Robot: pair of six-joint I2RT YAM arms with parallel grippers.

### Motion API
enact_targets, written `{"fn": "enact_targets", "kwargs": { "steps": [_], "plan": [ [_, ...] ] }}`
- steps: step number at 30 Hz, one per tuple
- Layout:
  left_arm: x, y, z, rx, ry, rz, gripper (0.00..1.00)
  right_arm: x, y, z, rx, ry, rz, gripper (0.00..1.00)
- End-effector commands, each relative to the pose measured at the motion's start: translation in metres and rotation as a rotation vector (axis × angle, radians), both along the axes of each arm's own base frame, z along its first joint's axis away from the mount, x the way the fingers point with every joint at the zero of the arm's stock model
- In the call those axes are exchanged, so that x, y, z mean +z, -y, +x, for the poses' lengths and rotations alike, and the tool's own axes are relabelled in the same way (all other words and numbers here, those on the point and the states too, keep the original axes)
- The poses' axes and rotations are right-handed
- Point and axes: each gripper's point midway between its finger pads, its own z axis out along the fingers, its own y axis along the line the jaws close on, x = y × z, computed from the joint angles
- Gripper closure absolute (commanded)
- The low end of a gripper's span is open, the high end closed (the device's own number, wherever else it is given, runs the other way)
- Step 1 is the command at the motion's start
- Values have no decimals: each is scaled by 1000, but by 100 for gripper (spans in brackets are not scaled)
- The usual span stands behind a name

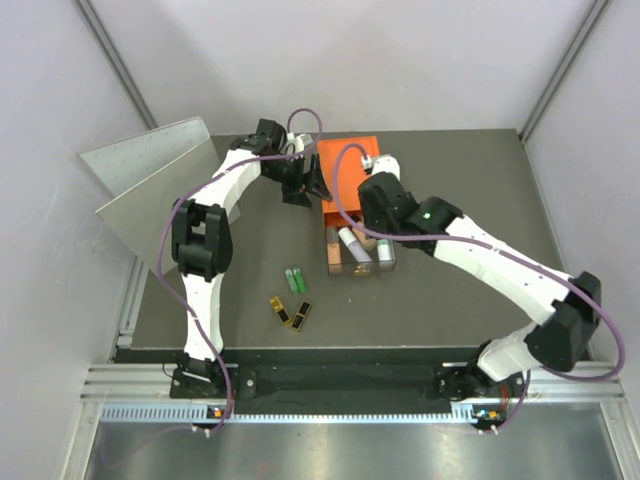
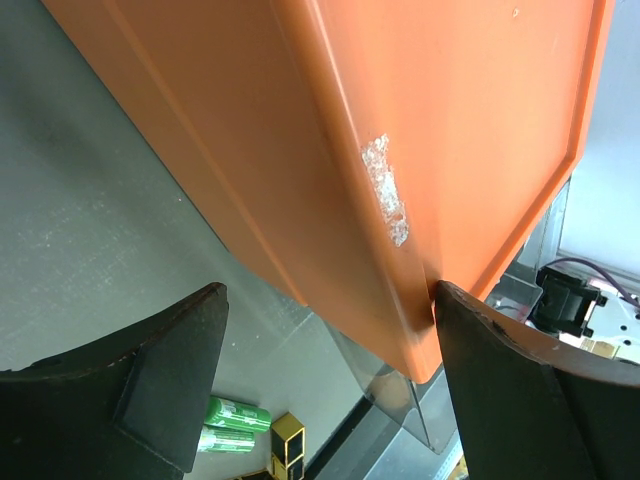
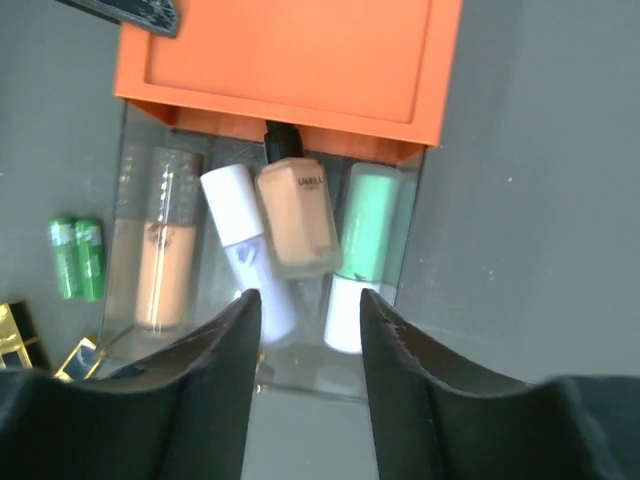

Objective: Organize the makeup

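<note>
The makeup is split between two spots. In the clear drawer [image 3: 410, 230] pulled out of the orange box [image 3: 290, 60] lie an orange stick [image 3: 160, 250], a white stick [image 3: 240, 230], a peach bottle with a black cap [image 3: 300, 215] and a green stick [image 3: 368, 225]. Two green tubes [image 1: 295, 279] and two black-gold cases [image 1: 293, 314] lie on the table. My right gripper [image 3: 305, 310] is closing over the drawer's front end, holding nothing. My left gripper [image 2: 328, 290] is open around the orange box's [image 2: 400, 150] corner, its right finger [image 2: 470, 340] touching the box.
A grey metal panel [image 1: 150, 185] leans at the back left of the dark table [image 1: 470, 180]. White walls close in the sides and back. The green tubes [image 2: 235, 425] and one black-gold case [image 2: 287, 440] show below the left gripper.
</note>
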Motion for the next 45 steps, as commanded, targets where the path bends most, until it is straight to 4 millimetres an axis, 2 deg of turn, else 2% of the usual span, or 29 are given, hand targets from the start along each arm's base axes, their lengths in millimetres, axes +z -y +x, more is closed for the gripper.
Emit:
{"fn": "enact_targets", "kwargs": {
  "steps": [1,3,4,7,12,13,15,20,25,28,41,45],
  "plan": [
    [-60,-36,15,57,-3,225,13,26,0,-22,18,9,108,71],
    [-60,-36,15,56,-3,224,13,19,4,-34,26,-8,114,80],
    [-60,-35,14,56,-4,223,13,16,1,-42,40,-21,128,89],
    [-59,-35,15,57,-5,219,13,3,1,-59,50,-55,138,100],
    [-61,-34,14,52,-16,217,13,-19,-3,-80,69,-81,157,100],
    [-62,-34,13,54,-22,217,13,-27,-5,-87,81,-93,152,100],
    [-62,-34,12,50,-24,216,13,-31,-13,-95,105,-96,162,100],
    [-62,-35,12,47,-24,223,13,-54,-23,-108,135,-120,129,100],
    [-60,-36,12,44,-21,228,13,-83,-20,-102,99,-97,49,100],
    [-60,-37,12,39,-23,234,13,-89,-15,-92,53,-50,21,100],
    [-60,-38,10,35,-25,241,13,-88,-13,-50,-67,117,-115,100],
    [-60,-38,9,34,-29,242,13,-79,-15,-38,-100,159,-130,100]
  ]
}}
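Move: The handle of the open drawer's front lies about 5 cm back from the right hand, 1 cm to its left and 14 cm below. Inside the drawer, at about that height, the peach bottle is roughly straight below the hand; the lavender tube is 1 cm back and 3 cm left, the green tube 1 cm back and 3 cm right. From the left hand, the handle is about 16 cm back, 7 cm right and 5 cm below. The right hand shuts empty, draws back about 11 cm, then sinks and eases forward towards the drawer handle. ##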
